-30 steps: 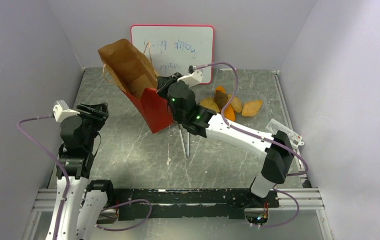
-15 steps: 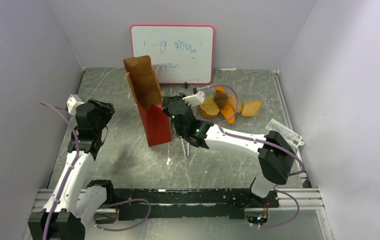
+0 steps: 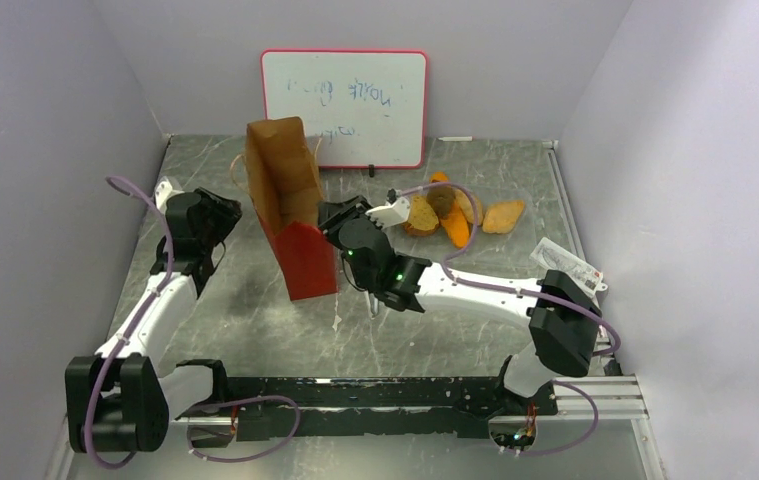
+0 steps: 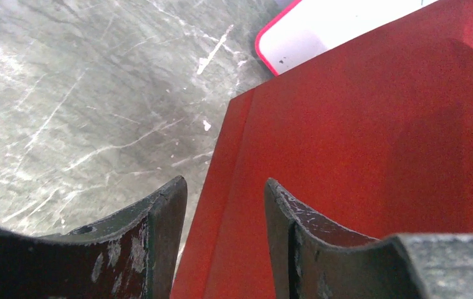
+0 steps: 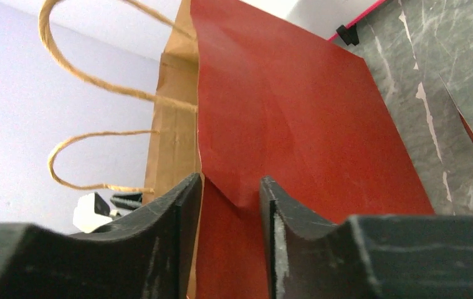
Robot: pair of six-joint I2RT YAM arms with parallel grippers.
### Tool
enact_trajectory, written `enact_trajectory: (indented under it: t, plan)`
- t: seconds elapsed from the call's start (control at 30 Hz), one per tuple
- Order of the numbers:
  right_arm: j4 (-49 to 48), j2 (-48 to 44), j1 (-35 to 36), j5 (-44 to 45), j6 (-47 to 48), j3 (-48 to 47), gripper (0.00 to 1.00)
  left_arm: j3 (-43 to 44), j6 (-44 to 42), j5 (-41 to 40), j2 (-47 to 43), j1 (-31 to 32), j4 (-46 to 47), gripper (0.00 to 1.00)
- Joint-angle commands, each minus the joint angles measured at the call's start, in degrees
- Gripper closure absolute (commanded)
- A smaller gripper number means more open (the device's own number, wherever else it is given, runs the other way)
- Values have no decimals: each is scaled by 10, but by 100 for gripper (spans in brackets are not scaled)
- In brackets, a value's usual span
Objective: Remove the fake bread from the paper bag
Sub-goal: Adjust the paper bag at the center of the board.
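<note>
The paper bag (image 3: 302, 258), red outside and brown inside, stands upright left of the table's middle with its mouth up. The fake bread (image 3: 452, 214), brown and orange pieces, lies in a heap on the table to the bag's right, outside it. My right gripper (image 3: 331, 218) is at the bag's right side. In the right wrist view its jaws (image 5: 229, 178) stand apart, with the bag's red edge (image 5: 296, 112) between them and loose. My left gripper (image 3: 227, 214) hangs open just left of the bag. Its wrist view shows the red wall (image 4: 358, 156) beyond the gripper (image 4: 225, 181).
A whiteboard (image 3: 345, 105) leans on the back wall behind the bag. A small white packet (image 3: 567, 264) lies near the right wall. The bag's looped string handles (image 5: 84, 78) stick out on its left and right sides. Grey walls close in the table on three sides.
The bag, held tilted and raised by the right gripper, has come down upright on the table. The right jaws have opened. The left arm has swung in toward the bag.
</note>
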State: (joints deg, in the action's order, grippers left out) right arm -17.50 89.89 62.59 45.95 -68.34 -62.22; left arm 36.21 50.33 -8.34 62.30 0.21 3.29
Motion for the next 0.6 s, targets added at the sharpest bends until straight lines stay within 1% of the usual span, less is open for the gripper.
enact_trajectory:
  t: [0.0, 0.13, 0.3, 0.4, 0.5, 0.57]
  plan:
    - [7, -2, 12, 13, 0, -2, 57, 31, -18, 47, 27, -2, 63, 57]
    - [3, 6, 15, 6, 8, -9, 52, 44, -21, 68, 56, -1, 80, 58]
    - [9, 8, 19, 10, 22, -14, 44, 53, -21, 75, 74, 2, 90, 58]
    - [12, 1, 21, 17, 31, -8, 43, 58, -23, 68, 78, 3, 82, 57]
    - [6, -10, 25, 22, 71, -8, 41, 55, -26, 52, 68, 3, 69, 57]
    - [20, -12, 31, 28, 112, -27, 38, 58, -27, 34, 56, 3, 50, 56]
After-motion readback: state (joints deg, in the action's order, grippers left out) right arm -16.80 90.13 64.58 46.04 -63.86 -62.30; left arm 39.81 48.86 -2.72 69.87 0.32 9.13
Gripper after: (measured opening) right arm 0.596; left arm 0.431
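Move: The paper bag stands upright between the hands, long side running fore and aft. Its middle is about 13 cm to the right of the left hand, level with it fore and aft and 3 cm lower. From the right hand, at the near right rim corner, it is roughly 7 cm ahead, 7 cm left and 12 cm below. On the table, some 24 cm below the right hand, the bread pile lies 14 cm ahead and 28 cm right, the tongs 5 cm back and 8 cm right. The left hand travels forward about 3 cm and to the right about 2 cm, close along the bag's left wall and turning slightly clockwise, its half-open fingers unchanged; it seems to nudge the wall rightwards. The right hand goes on opening its already parted fingers around the near right rim corner, easing about 1.5 cm back and to the left, sinking a little and rolling some 5 degrees so that its left side dips. ##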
